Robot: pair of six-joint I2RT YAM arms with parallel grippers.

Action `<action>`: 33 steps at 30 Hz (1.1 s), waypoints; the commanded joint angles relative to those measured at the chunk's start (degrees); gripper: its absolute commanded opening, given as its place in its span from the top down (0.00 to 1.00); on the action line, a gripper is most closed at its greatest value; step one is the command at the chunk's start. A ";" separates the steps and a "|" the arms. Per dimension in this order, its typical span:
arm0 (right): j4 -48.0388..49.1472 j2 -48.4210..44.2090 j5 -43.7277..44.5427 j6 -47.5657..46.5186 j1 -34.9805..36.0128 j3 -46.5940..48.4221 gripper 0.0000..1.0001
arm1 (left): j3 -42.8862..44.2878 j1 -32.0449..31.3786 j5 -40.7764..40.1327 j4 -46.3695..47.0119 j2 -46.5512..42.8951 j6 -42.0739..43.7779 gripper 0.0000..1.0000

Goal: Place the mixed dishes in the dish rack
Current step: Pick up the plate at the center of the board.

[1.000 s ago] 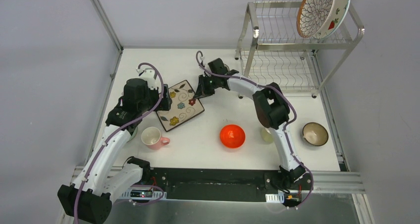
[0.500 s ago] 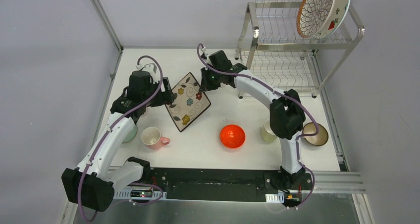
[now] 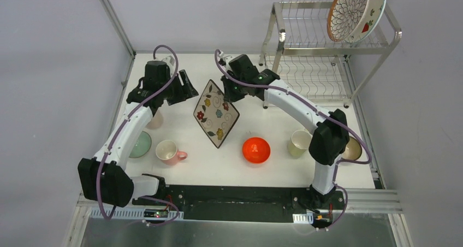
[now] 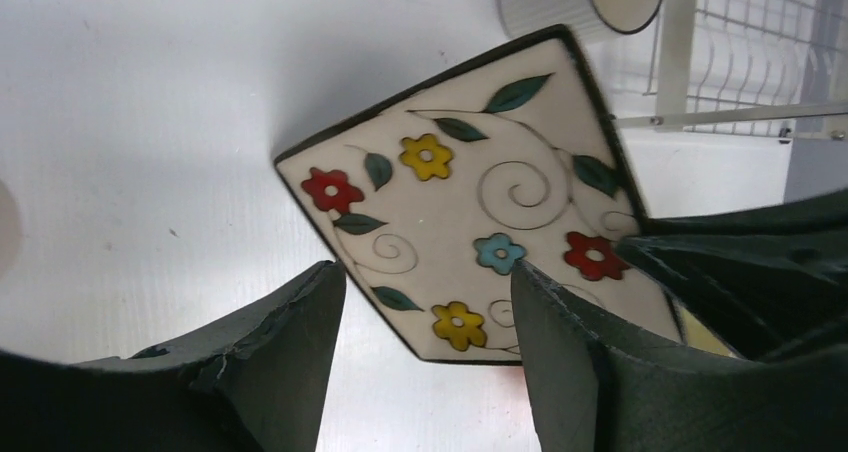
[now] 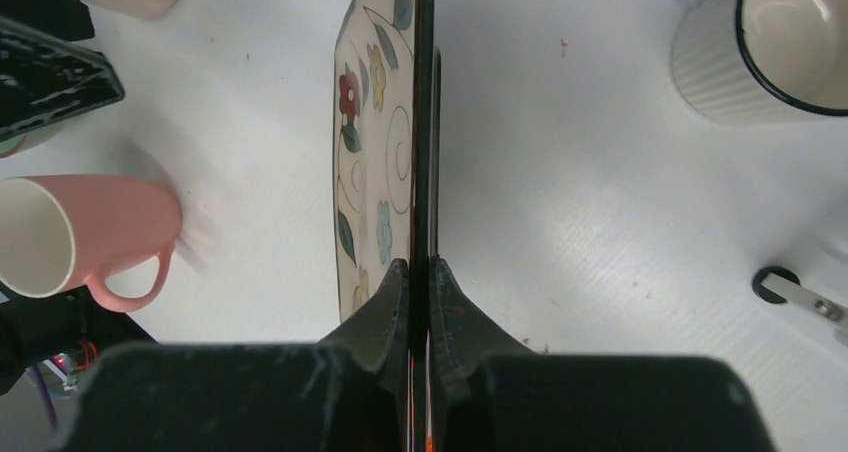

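The floral rectangle plate [image 3: 217, 113] hangs tilted on edge above the table, and my right gripper [image 3: 228, 91] is shut on its upper right edge. In the right wrist view the plate [image 5: 375, 172] runs edge-on out from the closed gripper [image 5: 420, 267]. My left gripper [image 3: 188, 86] stands open just left of the plate, holding nothing. Its fingers [image 4: 290, 342] frame the plate's lower corner [image 4: 470, 212] from a short way off. The dish rack [image 3: 327, 50] stands at the back right with a brown-petal round plate [image 3: 355, 12] upright on its upper shelf.
On the table lie a red-orange bowl [image 3: 256, 150], a pink cup [image 3: 168, 151], a pale green bowl [image 3: 141, 145] and a pale ribbed cup [image 3: 300, 143]. A tan bowl [image 3: 355, 148] is half hidden behind the right arm. Another pale cup [image 3: 155, 118] sits under the left arm.
The right gripper has lifted the floral plate off the table, tipped it up and carried it rightward. The left arm has swung toward the back, its jaws narrowing a little.
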 commanded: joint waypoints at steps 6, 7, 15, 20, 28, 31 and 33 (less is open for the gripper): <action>4.76 -10.99 4.22 0.77 -0.17 -4.31 1.00 | -5.95 0.66 10.71 2.40 7.58 -2.51 0.42; 4.52 -11.10 4.31 0.84 -0.17 -4.22 1.00 | -6.61 0.66 11.96 2.94 8.38 -2.85 0.44; 4.42 -11.65 3.53 4.17 -0.08 -5.27 1.00 | -12.94 -0.83 12.75 7.73 11.16 -4.30 0.55; 6.17 -12.91 2.89 5.94 -0.08 -8.41 1.00 | -14.39 -3.30 10.00 9.23 13.92 -4.72 0.56; 10.19 -14.03 -0.85 9.19 -0.08 -12.57 1.00 | -13.77 -6.82 7.64 11.04 19.38 -3.84 0.62; 11.54 -14.09 -2.58 10.37 -0.09 -13.81 1.00 | -14.13 -6.90 7.30 11.32 20.06 -3.53 0.63; 12.93 -14.25 -3.89 11.25 -0.09 -14.75 1.00 | -14.53 -6.90 7.08 11.57 20.54 -3.40 0.65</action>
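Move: The patterned square plate hangs aslant in the right hand's grip; its middle lies about 9 cm to the left hand's right, 4 cm back and 11 cm below. From the left hand, the pink mug is some 10 cm left and 13 cm back, the orange bowl 24 cm right and 12 cm back, both roughly 17 cm down. From the right hand, the plate's middle is about 3 cm back, 3 cm left and 7 cm below. Steeply down, some 17 cm, the left hand sinks while drawing back and to its right about 5 cm each, tipping its fingers nearly 30 degrees further downward and narrowing their gap by almost half, to bring them to the plate's lower left edge. The right hand keeps its pinch on the plate, easing right, then back, roughly 3 cm each. ##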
